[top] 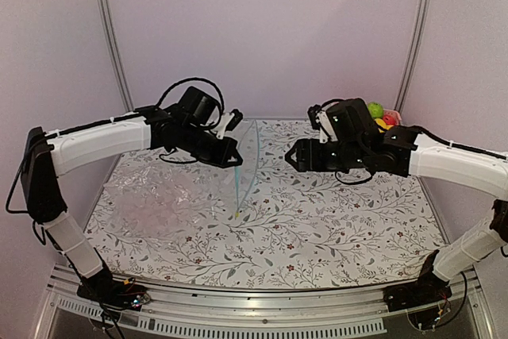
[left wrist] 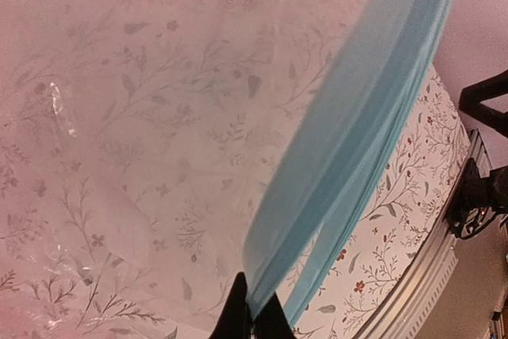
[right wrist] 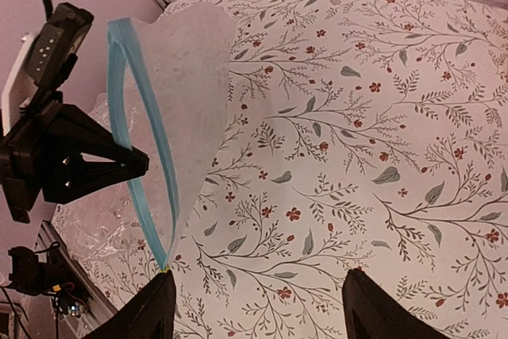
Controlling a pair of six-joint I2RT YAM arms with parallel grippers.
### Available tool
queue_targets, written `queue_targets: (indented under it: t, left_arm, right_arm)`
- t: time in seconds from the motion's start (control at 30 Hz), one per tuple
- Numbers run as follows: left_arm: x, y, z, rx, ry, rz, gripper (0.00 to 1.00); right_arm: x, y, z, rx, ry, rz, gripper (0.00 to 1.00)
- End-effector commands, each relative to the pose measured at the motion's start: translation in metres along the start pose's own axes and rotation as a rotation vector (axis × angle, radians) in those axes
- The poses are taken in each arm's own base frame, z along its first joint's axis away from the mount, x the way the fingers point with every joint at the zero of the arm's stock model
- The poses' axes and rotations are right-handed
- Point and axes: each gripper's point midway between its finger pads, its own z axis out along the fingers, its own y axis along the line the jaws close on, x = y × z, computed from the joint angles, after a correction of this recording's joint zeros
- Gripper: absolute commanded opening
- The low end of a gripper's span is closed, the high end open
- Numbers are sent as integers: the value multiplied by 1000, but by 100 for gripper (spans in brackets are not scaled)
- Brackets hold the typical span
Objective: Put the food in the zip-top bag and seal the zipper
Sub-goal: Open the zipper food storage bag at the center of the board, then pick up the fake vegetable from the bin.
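The clear zip-top bag [top: 159,196] is held up over the table, its body trailing to the left. Its blue-teal zipper [top: 240,192] runs from the far edge down toward the middle. My left gripper [top: 236,161] is shut on one zipper strip [left wrist: 349,140], pinching it between its dark fingertips [left wrist: 252,319]. In the right wrist view the two zipper strips [right wrist: 139,164] stand apart and join at their near end. My right gripper [right wrist: 262,307] is open and empty, to the right of the bag's mouth. The food [top: 379,113], green and red pieces, lies at the far right.
The floral tablecloth [top: 317,228] covers the table. A pink basket [top: 394,120] holds the food behind my right arm. The bag's crinkled clear plastic [right wrist: 103,236] body lies at the left. Metal frame posts [top: 111,37] stand at the back corners.
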Motion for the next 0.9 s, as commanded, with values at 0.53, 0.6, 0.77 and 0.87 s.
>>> queue_targets:
  t: [0.53,0.6,0.77,0.87]
  left_arm:
    - [-6,8,0,-19,-4,-15,0]
    - [-6,9,0,-20,-4,-17,0]
    - [-6,10,0,-23,-2,-19,0]
    - [-5,11,1,-22,1,-21,0]
  right_arm:
    - [-63,-165,-60,522,-8,53,92]
    - [-70,-195,-55,563,7,88,92]
    - [-96,-252,-43,629,12,147,93]
    - [-107,-281,-29,659,28,169,93]
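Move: The food basket is about 24 cm ahead of my empty right hand, 29 cm to its right and 17 cm lower; the green apple at its back is some 28 cm ahead, 31 cm right. The bag's mouth hangs roughly 13 cm to the left of my right hand, level with it fore and aft and 3 cm lower. From my left hand the food basket is about 45 cm right and 24 cm ahead, 14 cm below. Already clear of the bag, I lift my right hand about 5 cm while swinging it right, away from the zipper, then sweep it right and forward and back down towards the food basket, some 24 cm right and 14 cm forward in all. It yaws about 30 degrees clockwise as its fingers open wide. My left hand stays put and keeps its pinch on the bag's zipper edge. ##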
